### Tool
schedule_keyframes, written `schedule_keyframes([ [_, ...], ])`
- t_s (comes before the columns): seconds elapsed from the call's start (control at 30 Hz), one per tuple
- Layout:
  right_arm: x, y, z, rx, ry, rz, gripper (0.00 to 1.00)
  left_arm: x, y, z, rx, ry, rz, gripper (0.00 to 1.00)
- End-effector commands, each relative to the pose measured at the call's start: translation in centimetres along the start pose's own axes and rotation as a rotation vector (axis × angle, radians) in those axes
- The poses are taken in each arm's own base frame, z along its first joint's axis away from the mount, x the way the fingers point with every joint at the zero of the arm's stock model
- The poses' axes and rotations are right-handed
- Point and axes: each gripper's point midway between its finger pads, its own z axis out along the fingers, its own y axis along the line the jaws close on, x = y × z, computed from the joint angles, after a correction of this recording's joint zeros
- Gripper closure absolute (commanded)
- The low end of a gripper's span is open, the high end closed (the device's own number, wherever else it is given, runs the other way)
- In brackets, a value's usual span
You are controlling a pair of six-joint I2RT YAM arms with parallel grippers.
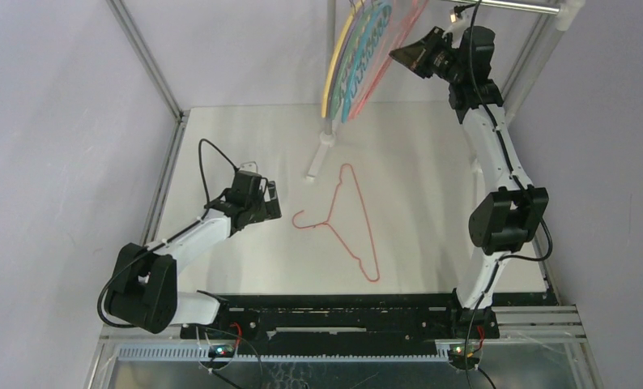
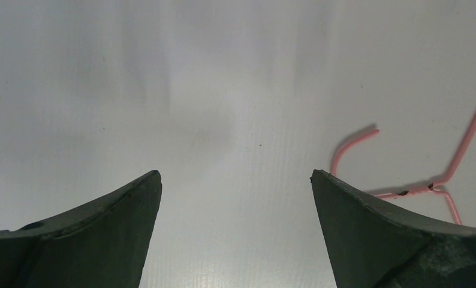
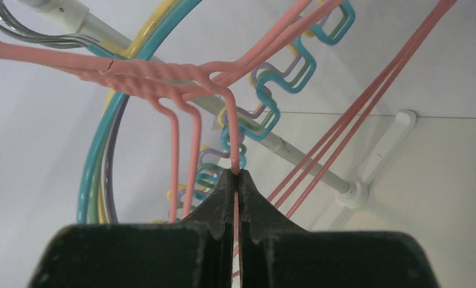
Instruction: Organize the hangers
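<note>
A pink hanger [image 1: 347, 219] lies flat on the white table, hook to the left; its hook also shows in the left wrist view [image 2: 352, 146]. My left gripper [image 1: 271, 199] is open and empty, low over the table just left of that hook. Several hangers, yellow, teal, purple and pink [image 1: 365, 57], hang from the rail at the back. My right gripper [image 1: 406, 55] is raised there, shut on the wire of a pink hanger [image 3: 234, 129] next to two other pink ones. Teal notched arms [image 3: 265, 114] hang behind.
The silver rail [image 1: 513, 6] runs across the top right, with an upright pole [image 1: 331, 49] and its white foot [image 1: 318, 158] on the table. A grey frame post [image 1: 144, 57] stands at the back left. The white foot also shows in the right wrist view [image 3: 367, 186].
</note>
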Motion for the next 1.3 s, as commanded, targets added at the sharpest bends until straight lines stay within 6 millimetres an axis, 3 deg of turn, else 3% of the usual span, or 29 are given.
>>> schedule_keyframes([
  [0.0,1.2,-1.0,0.1,0.047,0.056,0.007,1.0,-2.6,-1.0,-0.4,0.024,-0.064,-0.002,0.0],
  [0.17,0.3,-2.0,-1.4,0.126,0.021,-0.001,0.56,-2.2,-1.0,-0.2,0.026,-0.056,-0.004,0.0],
  [0.27,-0.3,-2.4,-3.0,0.167,-0.017,-0.006,0.41,-2.3,-1.3,-0.1,0.034,-0.055,-0.004,0.01],
  [0.43,-1.1,-1.0,-6.9,0.195,-0.077,-0.027,0.13,-2.8,-1.8,0.0,0.05,-0.057,-0.002,0.0],
  [0.6,-0.7,0.9,-11.6,0.229,-0.108,-0.09,0.01,-3.1,-2.0,0.1,0.059,-0.062,-0.003,0.01],
  [0.7,0.5,2.1,-14.1,0.236,-0.097,-0.148,0.0,-2.9,-2.0,0.1,0.059,-0.058,0.001,0.0],
  [0.83,5.1,4.2,-15.8,0.214,0.022,-0.227,0.0,-2.8,-2.1,0.2,0.064,-0.052,-0.003,0.0],
  [1.03,17.0,7.0,-16.2,0.11,0.318,-0.336,0.0,-2.7,-2.4,0.4,0.071,-0.045,-0.014,0.01],
  [1.17,25.4,6.4,-16.1,0.098,0.553,-0.504,0.02,-2.7,-2.4,0.3,0.074,-0.042,-0.022,0.01],
  [1.27,30.4,4.3,-15.5,0.135,0.708,-0.586,0.04,-2.6,-2.5,0.2,0.079,-0.047,-0.03,0.0],
])
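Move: The pink hanger just hung on the rack is still pinched in the right fingers, its middle about 3 cm to their left and 5 cm lower, with the coloured hangers some 11 cm to the hand's left. The last pink hanger lies flat on the table, roughly 24 cm back, 13 cm to the left and 42 cm below this hand. From the left hand that last hanger is about level, 27 cm to the right and 8 cm lower. The hung pink hanger is let go as the right fingers spread from shut to wide open, the hand sinking about 5 cm and easing to the right. It then draws back some 27 cm, briefly rising, before swinging left and dropping towards the last pink hanger on the table, rolling its left side down and turning counter-clockwise on the way. ##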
